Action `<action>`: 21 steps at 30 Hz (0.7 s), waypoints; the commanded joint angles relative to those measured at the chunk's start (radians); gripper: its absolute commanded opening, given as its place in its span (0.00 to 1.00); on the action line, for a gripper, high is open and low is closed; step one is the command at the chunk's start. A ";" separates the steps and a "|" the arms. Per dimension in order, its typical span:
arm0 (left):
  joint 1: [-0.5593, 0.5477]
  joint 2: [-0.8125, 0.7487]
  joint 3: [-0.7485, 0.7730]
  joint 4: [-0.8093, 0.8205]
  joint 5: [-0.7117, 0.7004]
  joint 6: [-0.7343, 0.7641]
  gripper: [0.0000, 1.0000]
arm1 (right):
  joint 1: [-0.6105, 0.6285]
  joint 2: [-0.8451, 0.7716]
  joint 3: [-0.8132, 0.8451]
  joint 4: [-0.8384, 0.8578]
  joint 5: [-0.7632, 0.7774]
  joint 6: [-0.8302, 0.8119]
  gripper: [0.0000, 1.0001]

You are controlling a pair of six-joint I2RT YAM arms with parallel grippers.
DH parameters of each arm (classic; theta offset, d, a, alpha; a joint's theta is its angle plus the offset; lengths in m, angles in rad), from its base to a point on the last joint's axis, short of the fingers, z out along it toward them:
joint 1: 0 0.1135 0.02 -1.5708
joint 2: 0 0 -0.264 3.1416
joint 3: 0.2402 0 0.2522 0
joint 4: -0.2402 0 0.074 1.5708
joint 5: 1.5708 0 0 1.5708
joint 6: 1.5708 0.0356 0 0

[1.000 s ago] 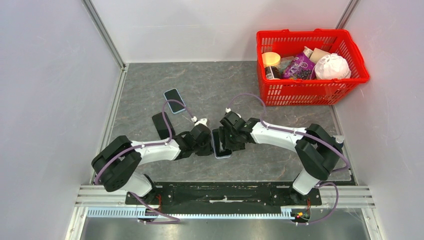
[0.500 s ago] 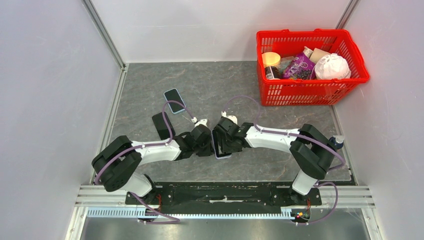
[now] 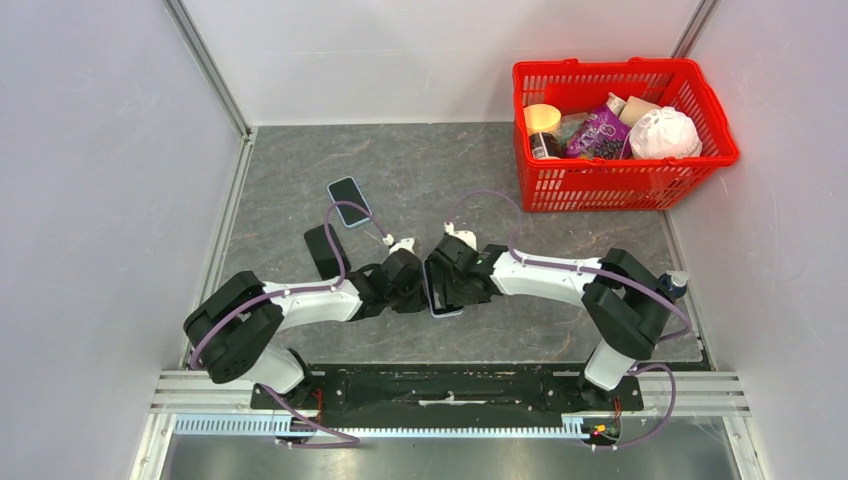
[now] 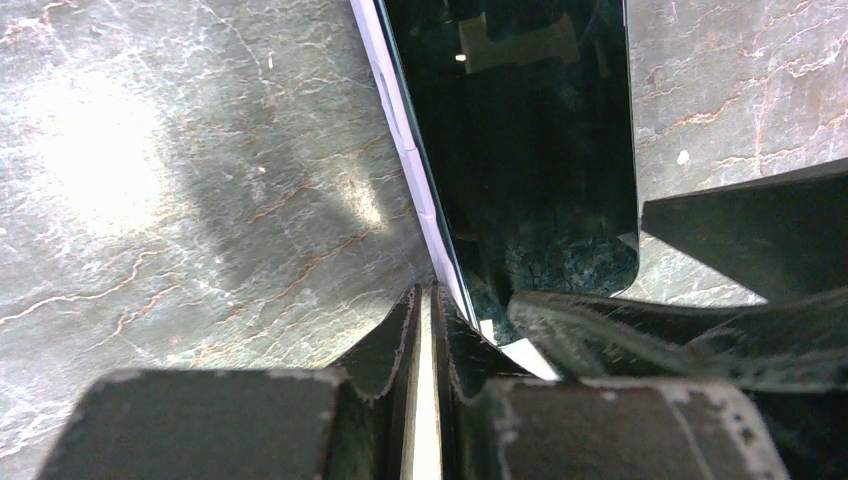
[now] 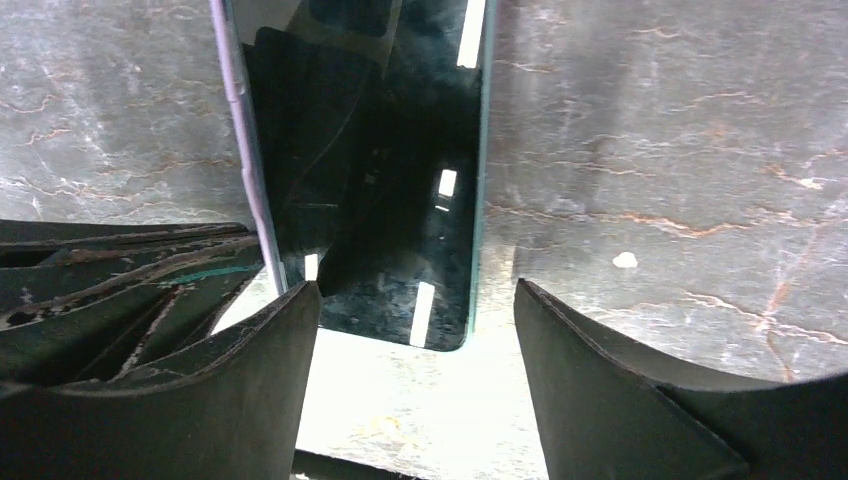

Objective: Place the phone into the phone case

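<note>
A phone [image 3: 441, 309] with a dark screen and a lavender edge lies on the grey mat between the two grippers. My left gripper [image 3: 419, 284] is shut, its tips [image 4: 436, 300] pressed against the phone's [image 4: 520, 150] left long edge. My right gripper [image 3: 446, 283] is open, and its fingers [image 5: 280, 330] straddle the near end of the phone [image 5: 380, 150] without touching it. A black flat piece [image 3: 320, 250], apparently the phone case, lies on the mat to the left, beside my left arm.
A second phone [image 3: 348, 201] with a blue rim lies screen up behind the black piece. A red basket [image 3: 620, 68] of groceries stands at the back right. Grey walls close in on both sides.
My right gripper has stayed over the phone's end and its jaws have widened. The left gripper has stayed at the phone's left edge.
</note>
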 commanded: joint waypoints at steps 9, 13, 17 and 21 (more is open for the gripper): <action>-0.016 0.036 -0.013 -0.026 0.008 -0.021 0.14 | -0.105 -0.109 -0.068 0.040 -0.137 -0.012 0.60; -0.015 0.039 -0.012 -0.028 0.008 -0.021 0.14 | -0.107 -0.087 -0.064 0.048 -0.150 -0.012 0.49; -0.016 0.041 -0.010 -0.033 0.007 -0.020 0.14 | -0.107 -0.064 -0.059 0.046 -0.160 -0.014 0.40; -0.016 0.044 -0.008 -0.033 0.006 -0.020 0.14 | -0.106 -0.054 -0.058 0.054 -0.178 -0.011 0.29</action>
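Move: My right hand hovers over the near right part of the phone lying in its lilac case: the phone's middle is about 4 cm ahead, 2 cm left and 1 cm below. The black phone lies some 32 cm left and 12 cm ahead, and the blue-cased phone about 27 cm left and 26 cm ahead. From my left hand, at the near end of the left rim, the lilac-cased phone's middle is 4 cm ahead, 4 cm right, 1 cm below. I slide my right hand about 2 cm to the right, rising roughly 1 cm, towards the phone's right edge. Then I ease back left a little under 1 cm and sink a bit while my fingers close from wide to mostly shut, ending at the near end of that edge. My left hand stays put, its nearly shut fingertips kept against the left rim. ##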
